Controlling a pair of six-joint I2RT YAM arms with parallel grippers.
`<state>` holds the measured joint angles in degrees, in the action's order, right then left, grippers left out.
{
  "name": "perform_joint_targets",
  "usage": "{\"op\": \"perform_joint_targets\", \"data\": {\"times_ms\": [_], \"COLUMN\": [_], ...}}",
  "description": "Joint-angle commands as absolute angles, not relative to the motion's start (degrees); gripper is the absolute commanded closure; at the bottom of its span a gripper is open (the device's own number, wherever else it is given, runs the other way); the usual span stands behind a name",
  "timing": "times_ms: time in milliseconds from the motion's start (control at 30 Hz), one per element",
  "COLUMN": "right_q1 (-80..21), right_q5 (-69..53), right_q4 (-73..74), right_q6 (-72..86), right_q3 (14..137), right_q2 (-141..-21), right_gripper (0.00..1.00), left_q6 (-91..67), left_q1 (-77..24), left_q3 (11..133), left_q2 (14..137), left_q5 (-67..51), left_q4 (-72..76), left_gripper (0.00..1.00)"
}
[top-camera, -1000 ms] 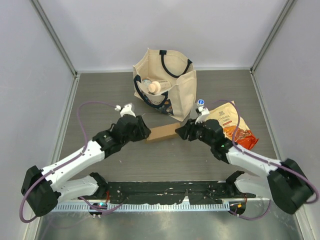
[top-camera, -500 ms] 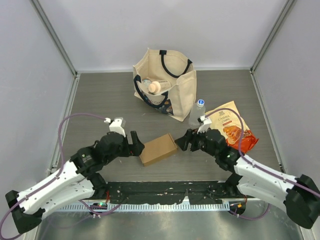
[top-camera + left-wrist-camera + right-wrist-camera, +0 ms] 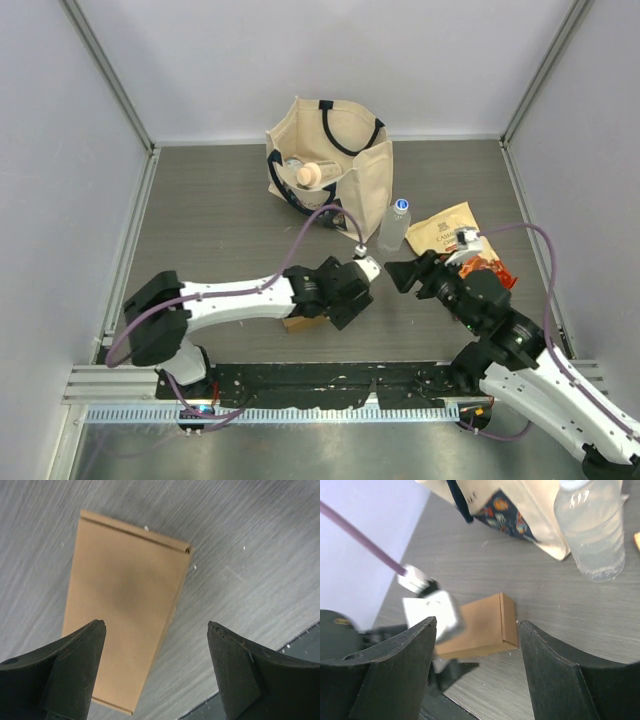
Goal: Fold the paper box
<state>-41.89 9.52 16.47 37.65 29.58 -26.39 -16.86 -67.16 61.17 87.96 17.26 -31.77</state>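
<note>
The paper box [image 3: 125, 610] is plain brown cardboard and lies flat on the grey table. In the top view only a brown corner of the box [image 3: 296, 323] shows under my left arm. My left gripper [image 3: 345, 298] hovers above the box, open and empty; in the left wrist view my left gripper [image 3: 156, 624] has its fingers either side of the box's right edge. My right gripper [image 3: 397, 273] is open and empty, to the right of the box and apart from it. The right wrist view shows the box [image 3: 485, 622] between that gripper's open fingers [image 3: 395, 670], farther off.
A cream canvas tote bag [image 3: 335, 165] with items inside stands at the back. A clear water bottle [image 3: 396, 225] stands beside it, close to my right gripper. An orange-and-cream snack pouch [image 3: 455, 235] lies at the right. The black base rail [image 3: 330, 382] runs along the near edge.
A second ago both grippers held the box between them; it then lay on the table nearer the front. My left arm has swung right over it. My right gripper has drawn back right.
</note>
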Motion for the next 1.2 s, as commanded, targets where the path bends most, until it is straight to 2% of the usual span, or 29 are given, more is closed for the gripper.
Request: {"op": "perform_joint_targets", "data": {"times_ms": [0, 100, 233, 467, 667, 933, 1067, 1167], "right_q1": [-41.84, -41.84, -41.84, -41.84, -41.75, -41.84, -41.84, -41.84], "right_q5": [15.55, 16.61, 16.61, 16.44, 16.26, 15.29, 14.24, 13.36], "right_q4": [23.02, 26.01, 27.33, 27.16, 27.16, 27.25, 26.72, 26.81], "right_q6": [38.5, 37.79, 38.05, 37.79, 37.27, 36.04, 35.86, 35.25], "right_q3": [34.89, 35.77, 35.25, 34.28, 34.54, 35.77, 36.56, 37.7], "right_q2": [-19.71, -17.85, -16.79, -15.82, -15.3, -15.47, -16.08, -17.05], "right_gripper": [0.28, 0.28, 0.28, 0.28, 0.28, 0.28, 0.28, 0.28], "left_q6": [-9.41, -10.02, -12.12, -17.22, -23.46, -22.42, -21.02, -17.08], "left_q1": [-68.99, -70.22, -70.49, -68.3, -57.59, -34.13, -22.09, -18.38], "left_q3": [66.62, 67.41, 68.64, 70.14, 67.86, 66.36, 67.5, 71.36], "left_q2": [94.12, 97.81, 100.54, 104.24, 102.83, 99.76, 102.55, 106.25], "left_q5": [26.36, 31.61, 36.82, 39.81, 39.99, 39.21, 33.67, 34.7], "left_q4": [-30.95, -30.68, -32.16, -38.92, -44.81, -46.15, -44.13, -45.88], "left_gripper": [0.16, 0.21, 0.33, 0.4, 0.42, 0.42, 0.42, 0.43]}}
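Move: The paper box lies flat just under the left hand, its middle roughly 5 cm to the left, level fore and aft and some 5 cm below; nothing touches it yet. From that hand, the tote bag stands about 26 cm ahead and 3 cm left, and the water bottle about 14 cm ahead and 12 cm right. From the empty right hand, the box is about 19 cm left, 5 cm back and 18 cm lower. The paper box gets taken by its right-hand edge: the left hand sinks about 4 cm, its fingers part-closing and tilting, one on the broad face and the other at the narrow side. It then sweeps the box low to the left and forward, some 28 cm left, turning counter-clockwise. The empty right hand rises and backs off rightwards. ##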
